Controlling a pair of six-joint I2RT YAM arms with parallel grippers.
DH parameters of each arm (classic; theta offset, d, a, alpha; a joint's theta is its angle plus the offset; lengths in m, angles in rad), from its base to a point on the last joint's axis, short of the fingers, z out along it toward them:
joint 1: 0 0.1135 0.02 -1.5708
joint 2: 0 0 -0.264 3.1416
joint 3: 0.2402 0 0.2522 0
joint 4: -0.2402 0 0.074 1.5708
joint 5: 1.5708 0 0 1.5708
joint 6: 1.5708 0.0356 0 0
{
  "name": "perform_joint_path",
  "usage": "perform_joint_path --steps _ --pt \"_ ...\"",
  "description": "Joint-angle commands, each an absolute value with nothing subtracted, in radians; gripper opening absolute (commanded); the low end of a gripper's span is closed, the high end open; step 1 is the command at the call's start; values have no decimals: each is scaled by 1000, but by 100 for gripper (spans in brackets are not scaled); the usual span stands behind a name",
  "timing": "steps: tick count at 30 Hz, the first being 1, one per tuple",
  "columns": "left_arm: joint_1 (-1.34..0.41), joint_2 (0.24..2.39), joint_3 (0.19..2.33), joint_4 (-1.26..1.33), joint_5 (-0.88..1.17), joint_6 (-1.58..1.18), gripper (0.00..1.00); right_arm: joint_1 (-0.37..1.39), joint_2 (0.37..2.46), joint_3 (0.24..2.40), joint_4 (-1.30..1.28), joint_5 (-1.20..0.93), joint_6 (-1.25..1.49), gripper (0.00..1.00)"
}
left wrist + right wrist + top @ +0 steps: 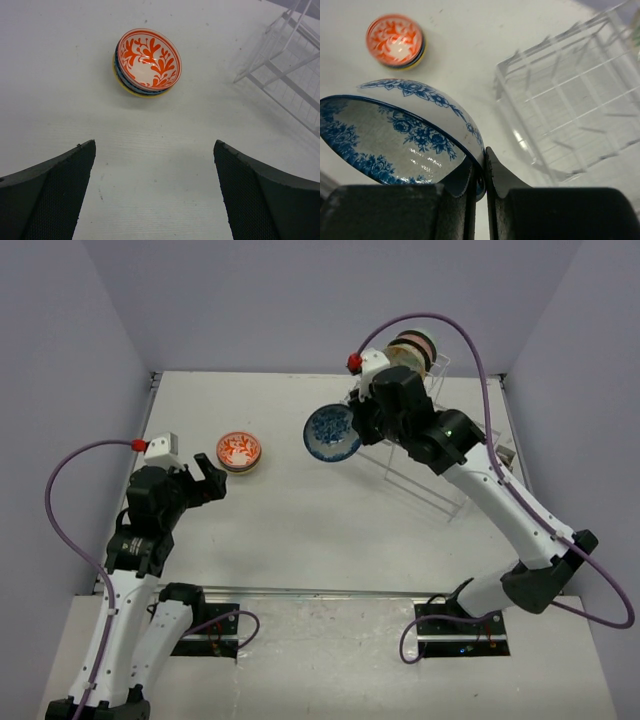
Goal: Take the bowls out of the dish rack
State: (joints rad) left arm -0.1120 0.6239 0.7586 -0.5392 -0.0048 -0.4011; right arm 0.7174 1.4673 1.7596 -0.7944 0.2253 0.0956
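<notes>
My right gripper [352, 430] [483, 167] is shut on the rim of a white bowl with blue flowers [331, 433] [400, 132], held above the table just left of the dish rack [420, 465] [570, 100]. More bowls [412, 348] stand on edge at the rack's far end. A stack of bowls topped by a red-orange floral one [240, 451] [148, 62] [395, 40] rests on the table at centre left. My left gripper [208, 478] [155, 192] hangs open just near of that stack, nothing between its fingers.
The rack's clear wire frame [290, 70] reaches into the right of the left wrist view. Grey walls close the table at the back and sides. A purple cable [470, 350] loops over the right arm.
</notes>
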Motion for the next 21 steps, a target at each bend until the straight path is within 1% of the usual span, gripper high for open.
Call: perform_joint_path --steps 1,3,6,11,15,21 --pt "-103 598 758 -508 -41 -400 100 735 1468 1645 -749 5 264 0" --pt "-104 597 756 -508 -43 -400 100 744 1473 1559 -723 -38 293 0" --pt "-101 600 758 -508 -43 -400 100 746 1517 1490 -681 -77 347 0" --pt "-100 594 758 -508 -44 -400 100 752 1659 1479 -683 -58 409 0" --pt "-100 589 758 -508 -44 -400 100 753 1758 1480 -660 -89 420 0" --pt "-100 589 758 -508 -38 -399 100 758 1923 1544 -655 -133 420 0"
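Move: The right hand already holds the blue bowl by its rim; the bare patch of table it is being taken to lies about 33 cm below, some 12 cm to the left and 7 cm back. The stack of bowls stands about 29 cm left and 5 cm ahead, 31 cm down; the dish rack's middle is roughly 17 cm right, 8 cm ahead, 28 cm down. From the left hand, that patch is about 20 cm right, 1 cm ahead, 20 cm below. Down above all, about 26 cm, the right hand brings the blue bowl towards the open table in front of the rack, drifting some 7 cm left and early on a little back, quick at first and slower later. Its wrist tips the fingers about 40 degrees farther down, and they keep their pinch on the rim. ##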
